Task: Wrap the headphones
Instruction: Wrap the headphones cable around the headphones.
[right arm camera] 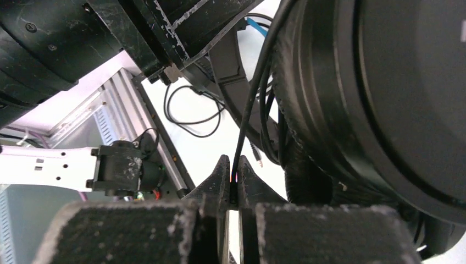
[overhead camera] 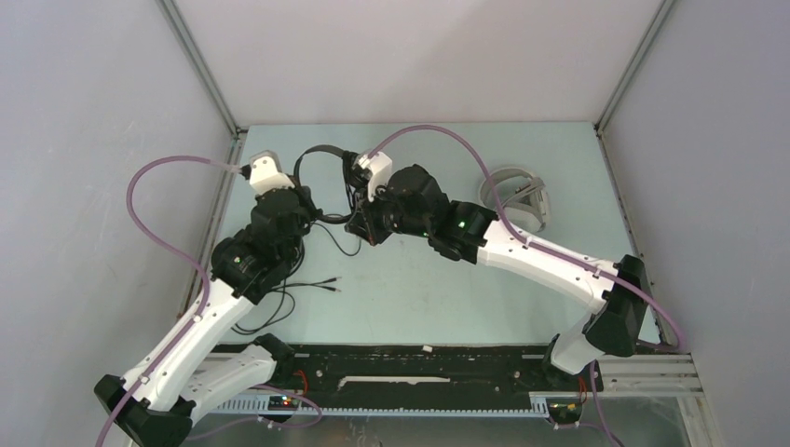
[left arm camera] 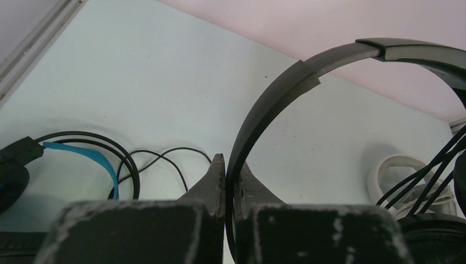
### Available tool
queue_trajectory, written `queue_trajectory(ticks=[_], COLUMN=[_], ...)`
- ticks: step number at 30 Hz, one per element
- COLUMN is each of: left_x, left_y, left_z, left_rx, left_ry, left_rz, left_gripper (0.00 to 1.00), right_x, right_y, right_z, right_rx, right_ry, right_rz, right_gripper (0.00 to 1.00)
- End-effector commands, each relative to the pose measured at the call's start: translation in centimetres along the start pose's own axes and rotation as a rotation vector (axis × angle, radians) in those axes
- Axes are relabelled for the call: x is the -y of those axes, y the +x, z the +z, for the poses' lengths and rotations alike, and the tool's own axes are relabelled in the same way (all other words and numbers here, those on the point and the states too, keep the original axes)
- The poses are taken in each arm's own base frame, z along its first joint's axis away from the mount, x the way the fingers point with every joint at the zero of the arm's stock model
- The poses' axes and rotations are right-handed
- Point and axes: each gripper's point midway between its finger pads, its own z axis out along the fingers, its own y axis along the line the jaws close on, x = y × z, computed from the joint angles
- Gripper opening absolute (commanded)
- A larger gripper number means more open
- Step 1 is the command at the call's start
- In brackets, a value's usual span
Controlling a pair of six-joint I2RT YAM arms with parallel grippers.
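My left gripper [left arm camera: 229, 165] is shut on the thin band of a slim black headset [left arm camera: 286, 93], which arches up and to the right of the fingers. In the top view that band [overhead camera: 321, 149] curves between the two wrists at the back of the table. My right gripper [right arm camera: 231, 165] is shut on the headset's thin black cable [right arm camera: 247, 110], right beside a big black earcup [right arm camera: 384, 99]. A black headset with a blue-lined band [left arm camera: 82, 154] lies on the table to the left. The white headset [overhead camera: 517, 196] rests at the back right.
Loose black cable with plugs [overhead camera: 317, 282] trails over the table in front of the left arm. Grey walls with metal frame posts [overhead camera: 200, 74] close in the table on three sides. A black rail [overhead camera: 419, 372] runs along the near edge between the arm bases.
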Motion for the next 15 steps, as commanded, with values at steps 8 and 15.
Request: queue_trajectory(ticks=[8, 15], left_x=[1.0, 0.9], left_y=[-1.3, -1.8], left_z=[0.0, -0.3], left_rx=[0.043, 0.055], left_ry=[0.018, 0.018], left_rz=[-0.19, -0.221], left_gripper=[0.0, 0.0], right_x=[0.5, 0.6], right_y=[-2.2, -1.7], right_z=[-1.2, -5.3], right_rx=[0.099, 0.05], right_ry=[0.052, 0.094], right_rz=[-0.084, -0.076], right_gripper=[0.19, 0.3])
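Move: The right fingers are shut on the cable near its end. The ear cups, with cable strands already around them, lie about 8 cm ahead, 2 cm left and a little above the right hand. The headband held in the left gripper lies some 7 cm ahead and 9 cm left of the right hand, at about the same height. From the left hand, the cups are around 8 cm to the right and 2 cm ahead, roughly level with it. The right hand first eases forward a bit over 1 cm with the cable still pinched beside the ear cups, then opens its fingers to just over a quarter to release the pinch and draws back about 2 cm to its right, rising slightly. Meanwhile the left hand keeps its grip on the headband and holds the headphones nearly in place, rolling about 5 degrees so that its left side dips. ##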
